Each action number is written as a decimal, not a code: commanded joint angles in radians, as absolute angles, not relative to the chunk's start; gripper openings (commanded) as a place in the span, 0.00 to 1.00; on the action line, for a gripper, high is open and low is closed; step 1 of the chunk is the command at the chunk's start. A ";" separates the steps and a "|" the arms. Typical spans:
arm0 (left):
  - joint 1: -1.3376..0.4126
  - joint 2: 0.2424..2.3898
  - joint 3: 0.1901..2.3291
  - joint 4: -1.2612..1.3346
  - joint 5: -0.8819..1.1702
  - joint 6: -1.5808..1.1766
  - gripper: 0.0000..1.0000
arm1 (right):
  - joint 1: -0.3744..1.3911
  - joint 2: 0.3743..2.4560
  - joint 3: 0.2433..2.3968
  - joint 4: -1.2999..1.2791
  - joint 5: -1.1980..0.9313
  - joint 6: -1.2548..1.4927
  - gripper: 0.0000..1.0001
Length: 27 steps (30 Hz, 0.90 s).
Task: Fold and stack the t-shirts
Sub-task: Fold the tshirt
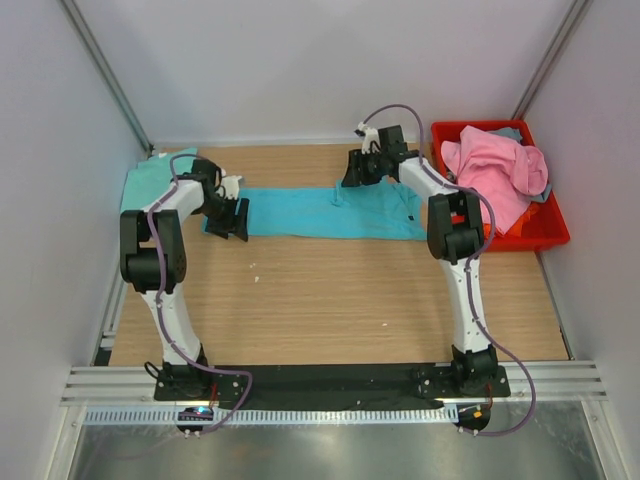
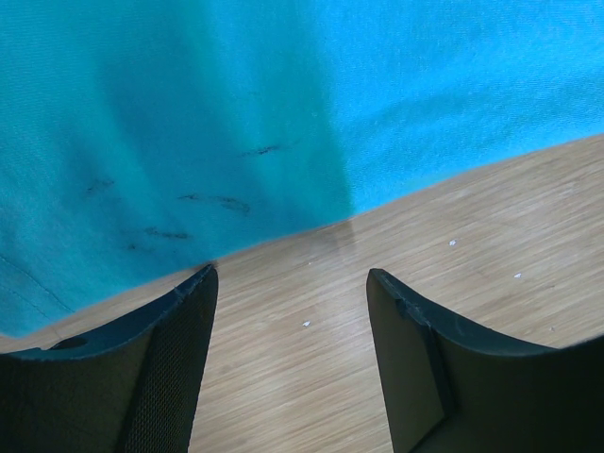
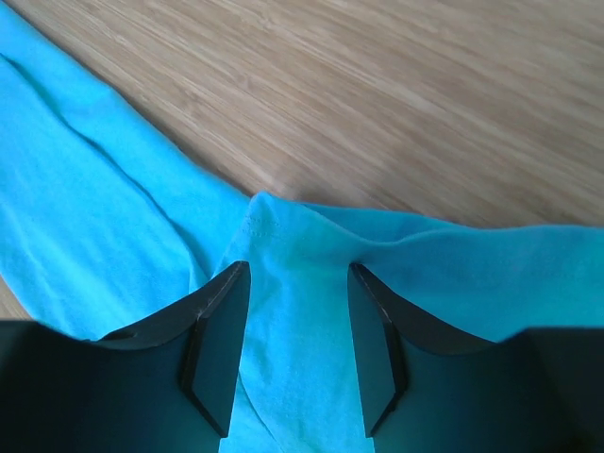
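A turquoise-blue t-shirt lies folded into a long strip across the far half of the table. My left gripper hangs at the strip's left end. In the left wrist view it is open over bare wood, just short of the shirt's edge. My right gripper sits at the strip's far edge. Its jaws stand open on either side of a raised fold of the turquoise cloth. A mint-green t-shirt lies at the far left. A pink t-shirt is heaped in the bin, over a grey-blue one.
A red plastic bin stands at the far right of the table beside the right arm. White walls close in the table on the left, back and right. Bare wood stretches between the shirt and the arm bases.
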State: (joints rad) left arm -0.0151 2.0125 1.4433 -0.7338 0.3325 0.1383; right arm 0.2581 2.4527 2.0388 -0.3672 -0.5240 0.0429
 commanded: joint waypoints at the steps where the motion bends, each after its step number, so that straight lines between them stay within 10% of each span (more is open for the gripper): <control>1: -0.020 2.034 1.411 -0.738 0.350 0.133 0.66 | 0.264 2.464 2.149 -0.334 -0.555 0.066 0.52; 17: -0.020 1.821 1.430 -0.716 0.285 0.175 0.67 | 0.262 1.879 1.427 -0.213 -0.296 -0.040 0.53; 27: -0.020 2.015 1.601 -0.672 0.250 0.176 0.67 | 0.259 1.874 1.252 -0.158 -0.229 -0.100 0.53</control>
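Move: The right half of the folded t-shirt, which the empty right hand goes back over, has its middle about 9 cm back and 8 cm to the right, some 4 cm below. The upper layer's fold corner lies about 4 cm left and level, and the red bin's middle 36 cm right and level. From the left hand, the shirt's left end is about 6 cm ahead and 5 cm left, and the teal stack 15 cm ahead and 17 cm left. The right hand lifts clear of the far edge with a small forward nudge, then swings back and to the right about 12 cm in an arc over the right half of the t-shirt, sinking again above its nearer part with the fingers still half open and tipped some 15 degrees steeper. The left hand, open and empty, draws back a centimetre or so, then rises about 6 cm from the near edge and reaches forward over the shirt's left end, its fingers tilting outward. ##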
